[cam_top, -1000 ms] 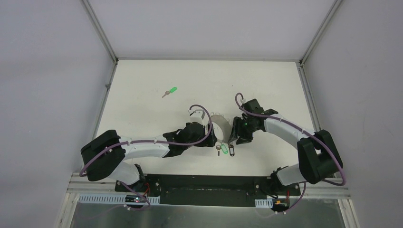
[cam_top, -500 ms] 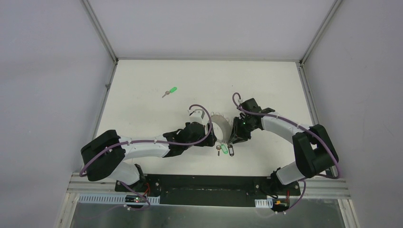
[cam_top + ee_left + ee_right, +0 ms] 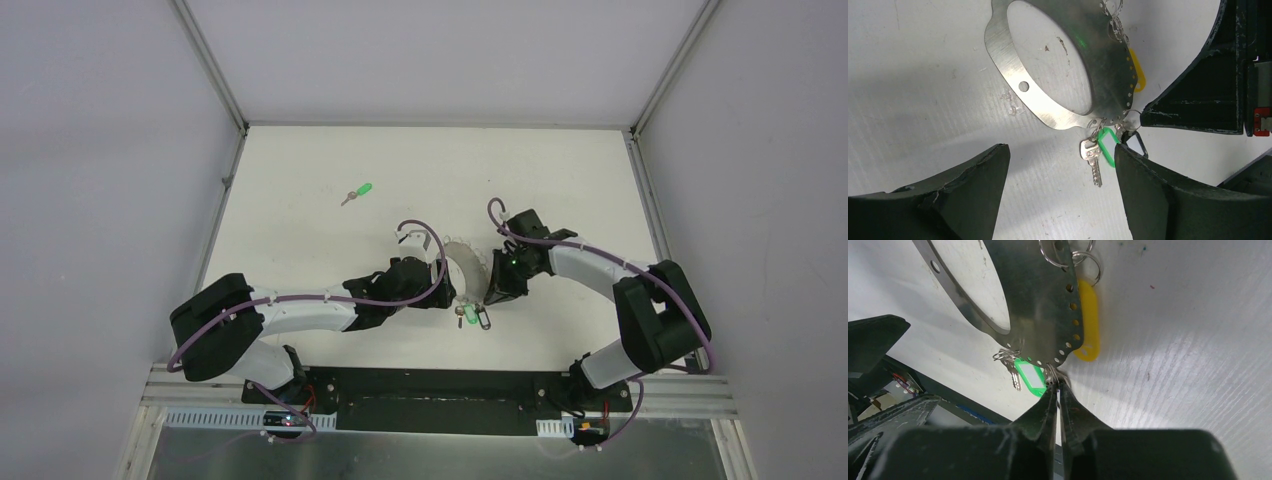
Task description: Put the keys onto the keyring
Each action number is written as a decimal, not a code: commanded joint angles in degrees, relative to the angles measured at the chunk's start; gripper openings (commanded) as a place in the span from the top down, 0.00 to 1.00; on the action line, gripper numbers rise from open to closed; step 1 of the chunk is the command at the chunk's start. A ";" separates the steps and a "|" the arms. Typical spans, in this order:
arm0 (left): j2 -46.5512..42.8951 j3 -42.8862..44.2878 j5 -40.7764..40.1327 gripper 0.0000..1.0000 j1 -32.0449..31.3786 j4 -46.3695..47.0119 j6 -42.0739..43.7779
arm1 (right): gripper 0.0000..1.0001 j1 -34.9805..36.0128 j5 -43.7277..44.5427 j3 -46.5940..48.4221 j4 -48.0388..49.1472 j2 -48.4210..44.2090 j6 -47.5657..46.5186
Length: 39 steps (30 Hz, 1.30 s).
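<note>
The keyring [image 3: 462,260] is a flat grey metal band loop lying between my two grippers. One loose green-headed key [image 3: 358,192] lies far off at the back left. In the left wrist view the band [image 3: 1048,107] carries a silver key [image 3: 1091,156], a green tag [image 3: 1108,146], a black tag [image 3: 1136,144] and a yellow tag [image 3: 1139,80]. My left gripper [image 3: 1060,150] is open, with the silver key and green tag just inside its right finger. My right gripper [image 3: 1058,385] is shut on a small split ring at the band's [image 3: 1038,305] lower edge, beside the green tag [image 3: 1030,376].
Grey walls with metal corner posts [image 3: 215,70] enclose the white table [image 3: 560,170] on three sides. A black mounting rail [image 3: 430,395] runs along the near edge. More small split rings [image 3: 1068,255] hang at the band's far end near the yellow tag [image 3: 1089,325].
My right gripper has closed from half open to shut and edged left onto the keyring's lower edge. The hanging tags shifted slightly left. The left arm has not moved.
</note>
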 commanded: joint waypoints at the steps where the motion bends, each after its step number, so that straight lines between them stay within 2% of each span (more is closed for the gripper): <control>1: -0.89 0.11 -1.45 0.21 -0.46 1.68 -0.11 | 0.86 -0.21 0.19 -0.85 1.70 -3.19 -0.10; 3: -0.80 0.17 -1.45 0.21 -0.42 1.68 -0.11 | 0.73 -0.22 0.15 -0.80 2.04 -3.61 0.45; 5: -0.61 0.35 -1.38 0.21 -0.41 1.67 -0.03 | 0.65 -0.25 -0.18 -0.63 2.67 -3.22 1.03; 9: -0.35 0.54 -1.20 0.21 -0.42 1.65 0.15 | 0.64 -0.18 -1.97 -0.35 4.12 -0.99 1.55; 10: -0.35 0.51 -1.19 0.21 -0.41 1.66 0.22 | 0.66 -0.18 -2.67 -0.42 4.52 -0.45 1.75; 16: -2.80 0.28 -2.30 0.21 -0.49 -0.01 -0.82 | 0.99 0.57 -6.23 -1.83 6.47 0.64 3.56; 23: -13.26 -4.01 -6.24 0.20 -0.40 -6.33 -11.65 | 1.00 8.40 -13.30 -0.95 4.30 -0.66 5.73; 26: -18.75 -6.07 -6.45 0.20 -0.40 -9.07 -14.71 | 1.00 10.31 -14.49 -0.96 2.88 -4.12 6.28; 27: -20.15 -6.28 -6.58 0.19 -0.35 -10.64 -15.37 | 0.98 10.09 -14.05 -1.11 2.45 -5.69 6.47; 30: -23.07 -5.69 -5.93 0.19 -0.31 -14.53 -16.43 | 0.79 7.98 -11.90 -0.34 0.66 -8.92 5.77; 32: -23.56 -4.51 -4.52 0.19 -0.16 -16.03 -15.92 | 0.69 5.17 -10.87 0.34 -0.36 -9.77 4.52; 34: -22.96 -2.74 -2.50 0.18 0.46 -17.16 -14.93 | 0.55 1.60 -9.52 1.30 -1.34 -9.54 2.24; 37: -20.60 0.42 2.12 0.17 2.91 -17.69 -13.33 | 0.45 -1.65 -6.48 4.31 -3.44 -6.46 -1.65; 39: -18.13 2.80 6.48 0.17 5.69 -17.81 -12.14 | 0.44 -3.21 -5.68 6.29 -4.46 -3.09 -3.90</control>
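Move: The right fingertips are almost shut at the black tag's ring; the tag's middle lies about 3 cm back, 1 cm left and 2 cm lower. The green tag is roughly 2 cm back and 3 cm left, the key 2 cm back and 5 cm left, and the middle of the metal keyring plate about 6 cm ahead and 4 cm left. From the open left hand the black tag lies some 5 cm back, 7 cm right and 6 cm down. Open the right fingers partway, shut them again at the black tag's ring, and drag it back about 6 cm and to the left, staying low over the table. Then open, let go and rise about 5 cm while swinging forward again over the plate. Meanwhile draw the left gripper, still open, up and to its left, clear of the plate. ##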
